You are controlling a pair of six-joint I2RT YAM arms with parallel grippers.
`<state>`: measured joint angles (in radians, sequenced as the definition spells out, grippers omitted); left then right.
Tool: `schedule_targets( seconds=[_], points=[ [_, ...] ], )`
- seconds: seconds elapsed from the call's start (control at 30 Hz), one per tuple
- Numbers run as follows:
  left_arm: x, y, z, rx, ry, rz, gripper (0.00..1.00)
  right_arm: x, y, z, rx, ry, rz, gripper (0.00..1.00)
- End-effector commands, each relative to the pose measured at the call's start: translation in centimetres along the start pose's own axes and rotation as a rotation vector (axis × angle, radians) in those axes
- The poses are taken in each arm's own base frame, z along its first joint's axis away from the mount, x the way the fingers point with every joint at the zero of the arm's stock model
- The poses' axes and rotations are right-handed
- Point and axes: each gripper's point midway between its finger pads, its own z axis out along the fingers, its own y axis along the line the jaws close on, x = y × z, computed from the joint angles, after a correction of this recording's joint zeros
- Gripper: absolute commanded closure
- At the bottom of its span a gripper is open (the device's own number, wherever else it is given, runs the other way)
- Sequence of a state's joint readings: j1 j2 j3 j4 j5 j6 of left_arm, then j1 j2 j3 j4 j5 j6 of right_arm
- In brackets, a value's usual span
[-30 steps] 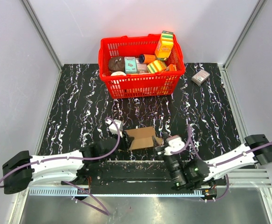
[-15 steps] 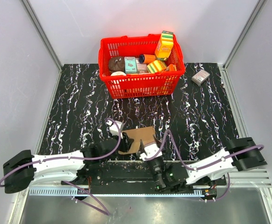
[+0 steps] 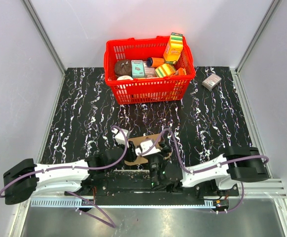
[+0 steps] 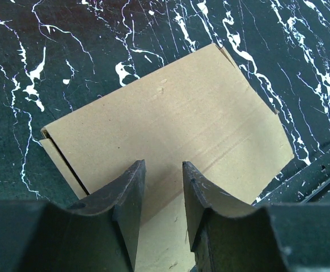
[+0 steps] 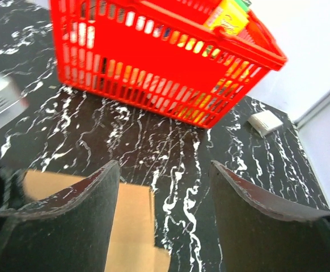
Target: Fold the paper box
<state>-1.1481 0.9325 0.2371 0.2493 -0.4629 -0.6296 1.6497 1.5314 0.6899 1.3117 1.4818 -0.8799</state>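
The paper box (image 3: 155, 138) is a flat brown cardboard piece lying near the table's front edge, mostly covered by both grippers in the top view. In the left wrist view it (image 4: 170, 113) fills the middle, with a crease and a dark slit along its left edge. My left gripper (image 4: 162, 169) hovers over its near part, jaws a little apart with only the cardboard surface showing below the gap. My right gripper (image 5: 164, 165) stands wide open above the box's right edge (image 5: 132, 218), nothing between its fingers. From above, the left gripper (image 3: 127, 148) and right gripper (image 3: 152, 150) sit side by side.
A red basket (image 3: 148, 89) holding several colourful packages stands at the back centre; it also shows ahead in the right wrist view as the basket (image 5: 170, 62). A small grey-pink box (image 3: 211, 81) lies to its right. The table's front edge runs just in front of both grippers.
My right arm has swung left along the front edge until its gripper hangs over the box, and its jaws have widened. The left gripper has barely moved.
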Motion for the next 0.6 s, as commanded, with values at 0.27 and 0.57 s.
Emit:
schedule_targets(
  seconds=[0.27, 0.57],
  points=[
    [-0.8, -1.2, 0.4, 0.040, -0.030, -0.040, 0.63, 1.1, -2.3, 3.2, 0.211, 0.129, 0.091, 0.28],
    [-1.2, -1.8, 0.6, 0.054, -0.040, -0.056, 0.63, -1.6, -7.1, 6.2, 0.275, 0.060, 0.141, 0.26]
  ],
)
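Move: The right hand is empty and high over the near right part of the table. The paper box lies about 7 cm to its left, 2 cm back towards the base and some 21 cm below. The red basket's middle is roughly 30 cm ahead and 5 cm left of this hand, and the small grey pack is about 30 cm ahead and 25 cm right. From the left hand the paper box is some 5 cm ahead, 6 cm right and 6 cm below. Forward towards the red basket, away from the paper box, the right hand travels about 6 cm through free air and ends a little farther right, having weaved sideways and bobbed up 2 cm, down 3 and slightly up again. It turns clockwise by nearly 15 degrees and rolls its left side down about 10, fingers still open. The left hand all but stays over the box. ##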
